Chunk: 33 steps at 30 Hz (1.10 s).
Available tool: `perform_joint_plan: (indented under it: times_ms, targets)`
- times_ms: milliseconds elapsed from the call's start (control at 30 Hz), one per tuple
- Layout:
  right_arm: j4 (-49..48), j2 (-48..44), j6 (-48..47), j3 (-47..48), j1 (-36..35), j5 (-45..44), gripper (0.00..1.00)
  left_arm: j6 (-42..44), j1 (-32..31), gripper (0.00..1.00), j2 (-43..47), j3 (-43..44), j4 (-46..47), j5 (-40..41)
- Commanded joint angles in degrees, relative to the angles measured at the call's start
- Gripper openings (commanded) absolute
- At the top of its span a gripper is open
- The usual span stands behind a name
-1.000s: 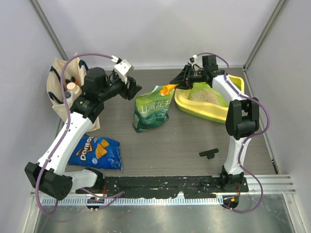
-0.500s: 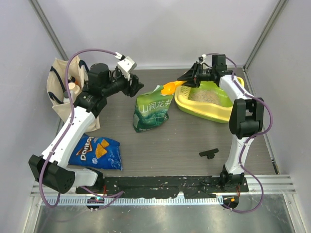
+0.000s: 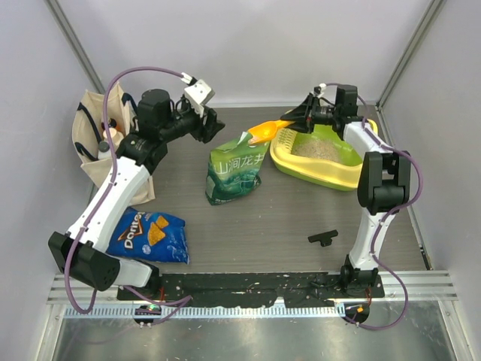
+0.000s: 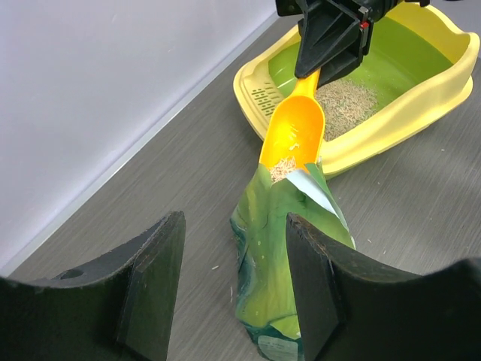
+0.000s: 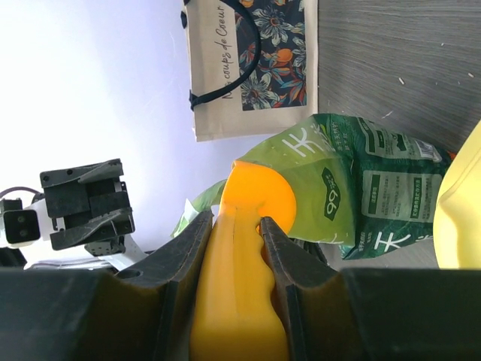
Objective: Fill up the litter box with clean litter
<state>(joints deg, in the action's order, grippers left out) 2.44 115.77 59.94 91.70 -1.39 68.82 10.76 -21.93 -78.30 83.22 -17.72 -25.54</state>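
Note:
The litter box stands at the back right, yellow-rimmed with a lime-green basin, and its edge shows in the right wrist view. A patch of clean litter lies in the basin. My right gripper is shut on the handle of an orange scoop. The scoop's front end rests at the open top of the green pouch, with a few granules in it. My left gripper hovers open, left of and above the pouch, holding nothing.
A blue Doritos bag lies at the front left. A floral tote bag leans on the left wall. A small black part lies in front of the right arm. Walls close in on the back and both sides.
My right gripper has drawn back and to the right, raising the scoop slightly at the pouch's mouth. My left gripper has lifted a little toward the back wall.

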Motion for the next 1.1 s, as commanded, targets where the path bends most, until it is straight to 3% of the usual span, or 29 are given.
perform_joint_plan:
  times_ms: [0,333,667,1067]
  targets:
    - [-13.5,-2.7,7.0,-2.1,2.3,1.7,0.01,2.2,0.2,0.59,-0.8,3.9,-0.7,-0.6]
    - [-16.8,-3.1,9.7,-4.3,3.2,2.6,0.01,2.9,0.0,0.59,-2.1,5.3,-1.3,-0.8]
    - [-13.7,-5.6,8.2,-4.6,6.6,3.0,0.01,2.9,0.1,0.59,-2.4,3.9,0.1,-2.2]
    - [-5.6,-9.2,-0.8,-2.6,18.0,1.1,0.01,2.1,0.0,0.6,-3.8,3.8,3.3,-4.8]
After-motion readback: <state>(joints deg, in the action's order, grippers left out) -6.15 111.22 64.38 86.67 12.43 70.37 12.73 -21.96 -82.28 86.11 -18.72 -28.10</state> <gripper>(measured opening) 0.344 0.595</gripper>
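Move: The litter box's middle lies about 10 cm right of the right hand, 3 cm back and 16 cm below; its litter pile is some 9 cm right, 4 cm back and 18 cm below. The litter bag's middle is roughly 15 cm left, 9 cm back and 12 cm below. From the idle left hand, the box is about 27 cm right, 6 cm ahead and 28 cm below. The right hand carries the loaded scoop about 11 cm right, from bag mouth towards litter box, turning slightly clockwise. ##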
